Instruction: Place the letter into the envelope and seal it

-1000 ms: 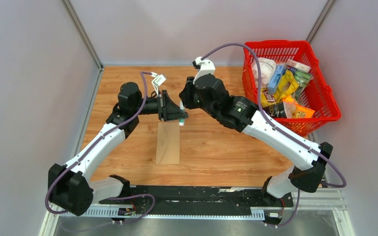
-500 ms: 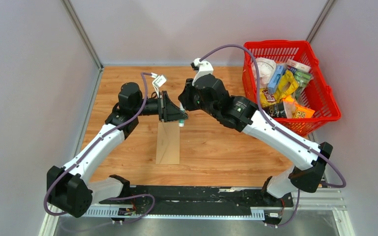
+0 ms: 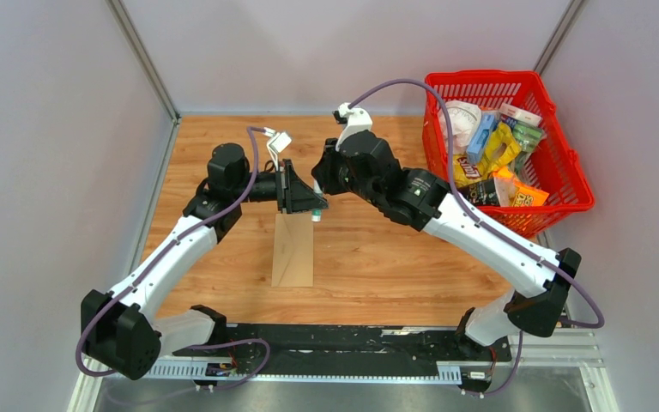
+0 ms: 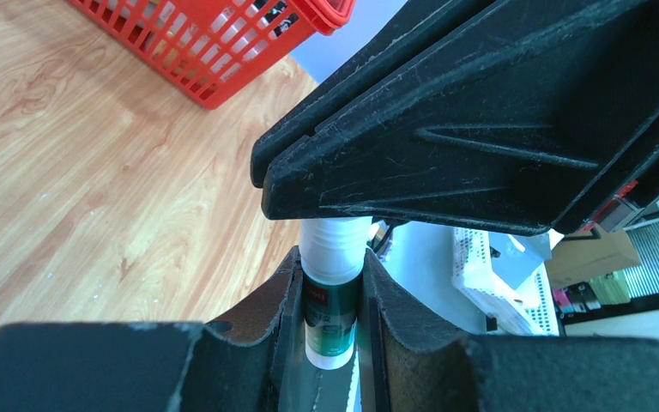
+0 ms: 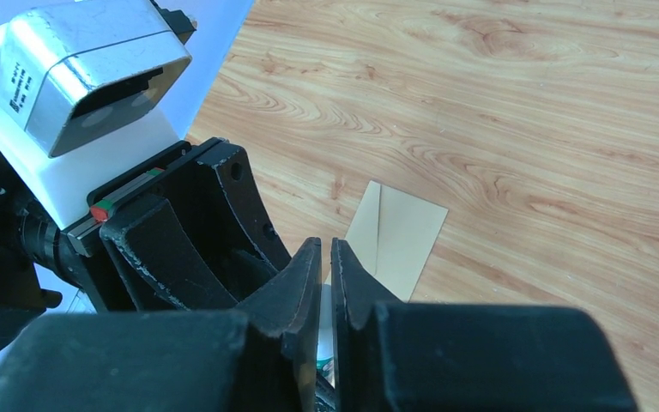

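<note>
The tan envelope (image 3: 293, 249) lies flat on the wooden table below both grippers, and part of it shows in the right wrist view (image 5: 395, 236). The letter is out of view. My left gripper (image 3: 314, 206) (image 4: 330, 262) is shut on a green-and-white glue stick (image 4: 332, 309) (image 3: 317, 215), which it holds by the body high above the table. My right gripper (image 3: 320, 187) (image 5: 326, 245) meets it from the opposite side. Its jaws stand almost together over the stick's white cap (image 4: 335, 245), and its fingers (image 4: 446, 129) cover the cap's top.
A red basket (image 3: 566, 163) (image 4: 214, 51) full of snack packets stands at the back right. Grey walls enclose the table on the left, back and right. The arms' base rail runs along the near edge.
The right wrist has edged slightly toward the left gripper. The left arm, glue stick and envelope have not moved.
</note>
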You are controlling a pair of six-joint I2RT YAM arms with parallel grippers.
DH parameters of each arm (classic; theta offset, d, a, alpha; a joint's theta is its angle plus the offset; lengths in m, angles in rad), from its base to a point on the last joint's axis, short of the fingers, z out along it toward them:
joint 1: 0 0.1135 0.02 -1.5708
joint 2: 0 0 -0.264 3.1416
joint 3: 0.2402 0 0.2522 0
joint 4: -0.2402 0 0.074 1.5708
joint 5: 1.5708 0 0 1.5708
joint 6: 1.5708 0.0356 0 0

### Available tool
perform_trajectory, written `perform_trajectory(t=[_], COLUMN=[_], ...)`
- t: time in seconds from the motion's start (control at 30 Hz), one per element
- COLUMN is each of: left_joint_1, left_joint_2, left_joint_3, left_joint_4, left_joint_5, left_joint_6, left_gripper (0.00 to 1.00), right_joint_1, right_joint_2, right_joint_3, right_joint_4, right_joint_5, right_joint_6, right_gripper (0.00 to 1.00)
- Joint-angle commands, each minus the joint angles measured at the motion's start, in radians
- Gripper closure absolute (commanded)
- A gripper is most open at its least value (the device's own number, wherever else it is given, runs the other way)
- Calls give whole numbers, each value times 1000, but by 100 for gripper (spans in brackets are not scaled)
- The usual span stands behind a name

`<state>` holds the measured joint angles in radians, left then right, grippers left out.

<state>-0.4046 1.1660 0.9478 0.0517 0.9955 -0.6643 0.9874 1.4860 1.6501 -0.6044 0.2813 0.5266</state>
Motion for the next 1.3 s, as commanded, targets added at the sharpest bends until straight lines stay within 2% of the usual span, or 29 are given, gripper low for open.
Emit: perform_trajectory(t=[0.0,0.1,0.33,0.47,0.53,0.63,0.73,0.8,0.83,0.97,1.1,1.27], left_joint_1=[12,12,12,12,12,13,18,18,18,18,20,18], left_joint_2=[-40,-43,-35,-45,-48,-48,-34,-28,-23,0,14,8], left_joint_3=[94,94,54,45,58,106,138,151,161,178,180,175], left_joint_4=[103,105,129,108,76,7,-29,-21,-18,13,40,31], left_joint_5=[-83,-89,-38,-43,-70,-187,-244,-277,-300,-322,-308,-313], left_joint_6=[31,34,2,9,20,51,37,13,3,-52,-104,-112], left_gripper=[100,100,100,100,100,100,100,100,100,100,100,100], right_joint_1=[40,45,-18,-75,-102,-122,-122,-115,-102,-17,-10,-10], right_joint_2=[16,29,-27,-130,-202,-334,-430,-449,-445,-403,-351,-296], right_joint_3=[-13,3,40,-33,-114,-303,-441,-499,-518,-538,-539,-540], right_joint_4=[-110,-138,-146,-68,0,138,263,333,351,413,492,588], right_joint_5=[-77,-61,36,53,7,-51,-167,-301,-310,-191,-102,-76], right_joint_6=[-7,-10,0,6,18,35,9,-2,-5,-43,-51,-60], right_gripper=[89,89,56,39,38,37,38,38,38,38,38,38])
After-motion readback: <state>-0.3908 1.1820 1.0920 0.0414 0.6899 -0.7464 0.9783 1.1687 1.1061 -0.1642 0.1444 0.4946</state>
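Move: My left hand holds the glue stick by its green barrel, its middle about 2 cm ahead of that hand and 1 cm above; the cap end leans forward, some 4 cm ahead and 3 cm above. My right fingers are still around that cap, right at the hand point. The folded envelope lies about 7 cm left and 29 cm below my left hand, level fore and aft, and from my right hand about 4 cm back, 7 cm left and 32 cm down. I open my right fingers wide and let go of the cap, draw that hand about 9 cm to the right, then sweep it back and in to the left again, sinking a little, so it ends behind the stick. Meanwhile my left hand keeps its grip and carries the stick forward and up, roughly 6 and 5 cm, turning some 20 degrees counter-clockwise. ##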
